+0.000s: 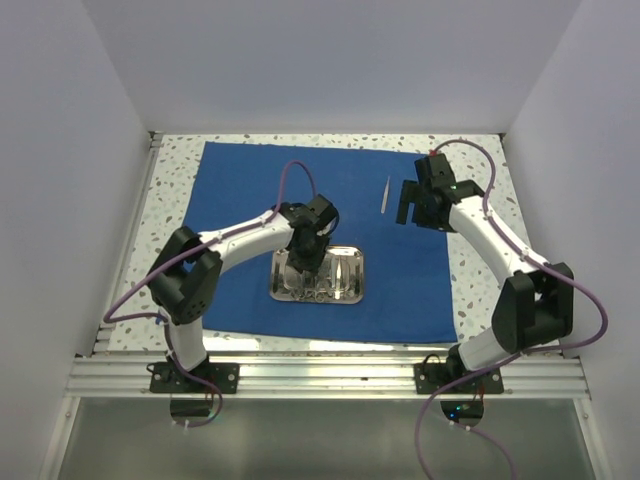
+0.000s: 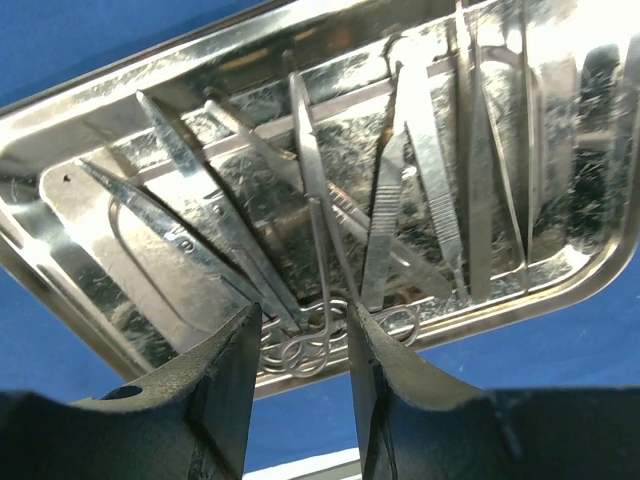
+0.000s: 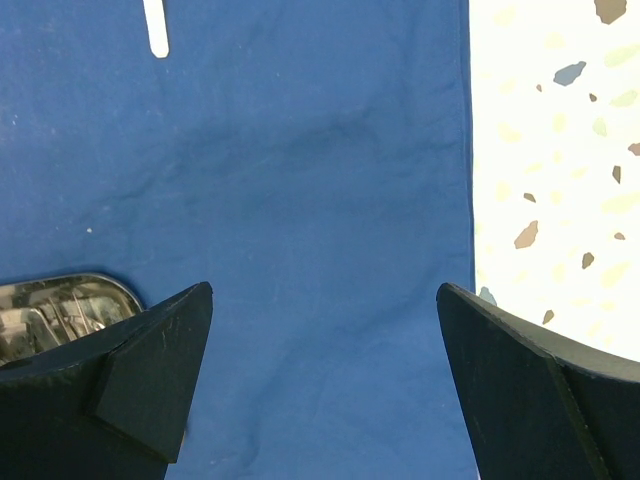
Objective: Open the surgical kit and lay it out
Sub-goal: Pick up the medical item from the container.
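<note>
The royal-blue cloth (image 1: 240,190) lies spread flat on the table. The shiny steel tray (image 1: 355,285) sits on its near middle and holds several thin metal instruments (image 2: 310,180). My left gripper (image 1: 305,262) hangs over the tray's near side. In the left wrist view it (image 2: 303,320) is open, with the ring handles of a scissor-like instrument (image 2: 310,345) between the jaws, touching neither finger. One thin instrument (image 1: 385,195) lies alone on the cloth at the back right. My right gripper (image 1: 410,205) is wide open and empty above the cloth (image 3: 320,150), just right of that instrument (image 3: 155,30).
Speckled tabletop (image 1: 480,250) shows around the cloth, and the cloth's right edge (image 3: 470,150) runs close to my right gripper. White walls enclose the table on three sides. A metal rail (image 1: 320,375) with the arm bases runs along the near edge.
</note>
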{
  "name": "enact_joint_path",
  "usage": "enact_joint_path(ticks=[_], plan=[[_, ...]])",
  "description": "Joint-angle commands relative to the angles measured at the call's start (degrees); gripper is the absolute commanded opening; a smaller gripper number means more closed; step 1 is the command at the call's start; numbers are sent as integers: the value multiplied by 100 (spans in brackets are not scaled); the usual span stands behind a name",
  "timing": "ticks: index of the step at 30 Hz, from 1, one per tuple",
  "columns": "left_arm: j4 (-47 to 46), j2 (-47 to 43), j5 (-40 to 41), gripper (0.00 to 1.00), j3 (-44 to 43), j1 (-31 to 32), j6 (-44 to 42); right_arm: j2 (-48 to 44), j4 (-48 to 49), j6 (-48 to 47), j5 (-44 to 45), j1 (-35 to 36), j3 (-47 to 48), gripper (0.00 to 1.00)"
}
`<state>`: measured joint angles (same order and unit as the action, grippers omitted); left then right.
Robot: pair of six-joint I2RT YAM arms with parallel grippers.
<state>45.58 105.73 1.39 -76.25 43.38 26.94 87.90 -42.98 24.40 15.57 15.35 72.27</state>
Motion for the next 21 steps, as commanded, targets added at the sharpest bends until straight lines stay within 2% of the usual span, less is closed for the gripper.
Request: enact_joint_path(ticks=[1, 16, 19, 21], plan=[[-436, -71, -16, 43, 31, 75, 154, -334, -17, 3, 86, 3, -99, 98], [-682, 553, 72, 40, 330, 110, 259, -563, -79, -32, 174, -6, -354, 98], [-752, 598, -77, 31, 417, 110, 259, -563, -79, -32, 174, -15, -354, 98], [-788, 606, -112, 20, 462, 110, 251, -554, -79, -23, 157, -6, -345, 98]])
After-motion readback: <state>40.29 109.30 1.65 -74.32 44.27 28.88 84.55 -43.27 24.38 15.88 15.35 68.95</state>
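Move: The medical item in line is the ring-handled clamp lying lengthwise in mid-tray; its middle is about 3 cm ahead of the left hand, 2 cm to its right and 3 cm below. At the same depth, the two scissors lie about 4 cm ahead, some 1 and 3 cm to that hand's left; a ridged handle lies 2 cm ahead and 4 cm right. From the right hand the clamp is about 25 cm left, 9 cm back and 12 cm lower. The left fingers come down astride the clamp's shanks near its rings and start to pinch them, the half-open gap narrowing by about half only after the descent. The hand first eases some 1 cm to its right, then sinks about 3 cm into the tray, its pointing nearly unchanged. The empty right hand, wide open, draws back about 1.5 cm. ##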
